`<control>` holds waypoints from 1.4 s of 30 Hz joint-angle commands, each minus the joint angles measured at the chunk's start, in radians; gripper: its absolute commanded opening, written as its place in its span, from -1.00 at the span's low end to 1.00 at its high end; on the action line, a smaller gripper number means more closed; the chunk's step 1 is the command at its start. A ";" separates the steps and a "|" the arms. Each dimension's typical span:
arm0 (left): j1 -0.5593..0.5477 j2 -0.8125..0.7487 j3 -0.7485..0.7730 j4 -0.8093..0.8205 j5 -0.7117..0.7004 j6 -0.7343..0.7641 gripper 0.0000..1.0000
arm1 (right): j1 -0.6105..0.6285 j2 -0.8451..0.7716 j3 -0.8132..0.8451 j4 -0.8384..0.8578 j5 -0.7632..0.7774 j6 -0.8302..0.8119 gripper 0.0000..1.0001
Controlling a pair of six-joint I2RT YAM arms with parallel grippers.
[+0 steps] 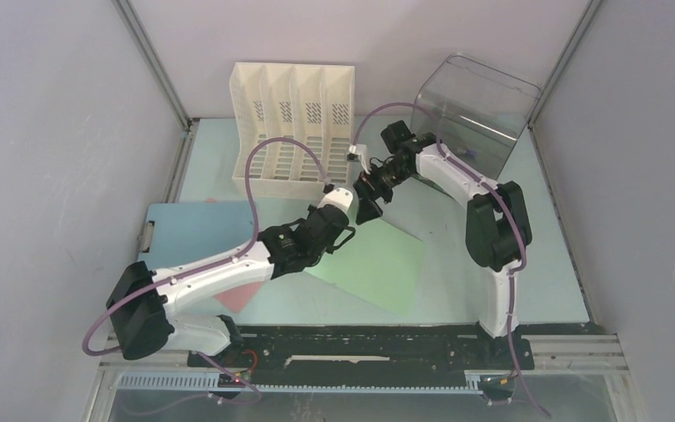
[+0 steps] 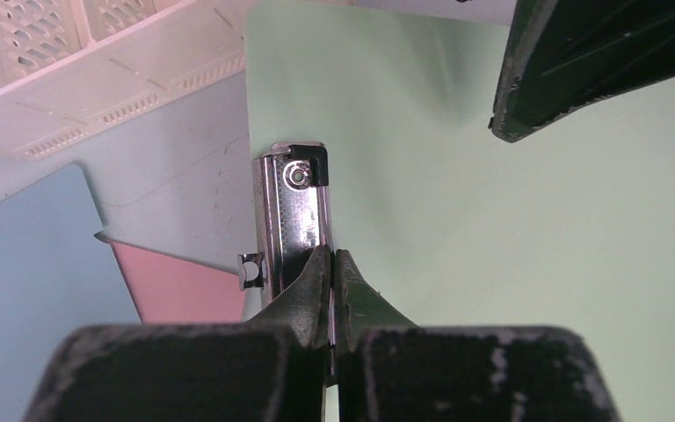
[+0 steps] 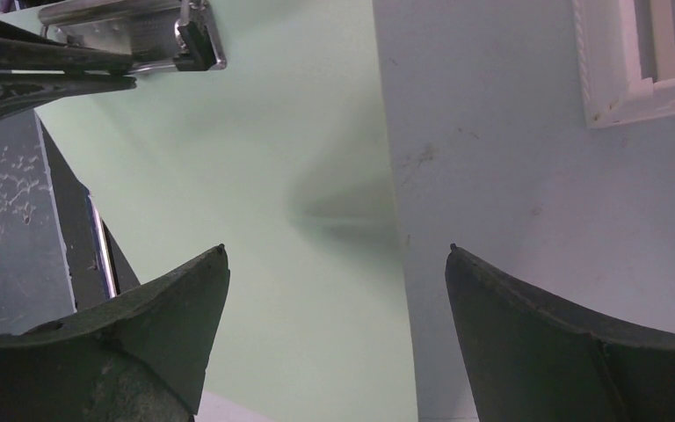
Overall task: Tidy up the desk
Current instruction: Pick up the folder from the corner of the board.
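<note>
The desk (image 1: 549,264) is a pale mint tabletop. A green clipboard (image 1: 382,264) lies at an angle in its middle. My left gripper (image 1: 345,232) is shut on the clipboard's metal clip (image 2: 294,215), fingertips pinched together (image 2: 334,255) at the clip's near end. My right gripper (image 1: 372,204) hovers open just beyond, over the green clipboard (image 3: 255,202) where its edge meets the desk (image 3: 536,176); nothing sits between its fingers (image 3: 334,255). I cannot tell whether the clipboard is raised off the desk.
A white slotted file rack (image 1: 292,123) stands at the back, with a clear plastic bin (image 1: 475,110) at back right. A blue clipboard (image 1: 198,227) and a pink board (image 1: 239,297) lie at the left, partly under my left arm. Walls close three sides.
</note>
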State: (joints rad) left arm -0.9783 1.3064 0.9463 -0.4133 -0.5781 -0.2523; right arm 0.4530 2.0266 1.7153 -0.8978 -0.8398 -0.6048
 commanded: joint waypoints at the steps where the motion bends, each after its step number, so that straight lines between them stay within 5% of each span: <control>1: -0.017 -0.027 0.043 0.042 -0.040 0.022 -1.00 | -0.014 0.027 0.057 -0.028 -0.015 -0.021 0.99; 10: -0.041 -0.019 0.066 0.042 -0.054 0.027 -1.00 | -0.023 0.078 0.064 -0.078 -0.097 -0.064 0.99; 17: -0.049 -0.013 0.064 0.051 -0.065 0.025 -1.00 | -0.023 0.096 0.067 -0.131 -0.210 -0.103 0.77; 20: -0.050 -0.013 0.060 0.052 -0.072 0.024 -1.00 | -0.027 0.101 0.080 -0.162 -0.245 -0.122 0.51; 25: -0.049 -0.022 0.039 0.064 -0.082 0.014 -1.00 | -0.035 0.124 0.116 -0.229 -0.255 -0.160 -0.36; 28: -0.049 -0.025 0.021 0.067 -0.089 0.001 -1.00 | -0.046 0.130 0.128 -0.256 -0.276 -0.180 -0.67; 32: -0.049 -0.037 -0.006 0.077 -0.100 -0.020 -1.00 | -0.056 0.118 0.126 -0.286 -0.296 -0.219 -1.00; 35: -0.049 -0.057 -0.023 0.079 -0.108 -0.035 -0.98 | -0.060 0.095 0.115 -0.300 -0.304 -0.242 -1.00; 42: -0.049 -0.259 -0.176 0.178 -0.053 -0.099 0.21 | -0.066 -0.016 0.044 -0.253 -0.293 -0.218 -1.00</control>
State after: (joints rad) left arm -1.0237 1.1942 0.8467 -0.3363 -0.6456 -0.3000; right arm 0.3985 2.1311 1.7859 -1.1835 -1.1107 -0.7963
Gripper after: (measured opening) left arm 0.507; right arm 0.008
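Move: The green folder hangs with its clip in the shut left fingers. Its far long edge passes between the open right fingers, about 3 cm below the right hand, and the clip is some 8 cm back and 7 cm left of that hand. The white rack's middle is roughly 15 cm ahead and 17 cm left of the right hand. From the left hand, the edge to be gripped is about 8 cm ahead and 7 cm to the right. Sink the right gripper about 2 cm over the folder's far edge, then draw it back some 3 cm and up again while the wrist turns roughly 15 degrees and the fingers shut, pinching the edge. Keep the left fingers closed on the clip, nearly in place, until that grip is made; then open them about halfway and let the clip go. ##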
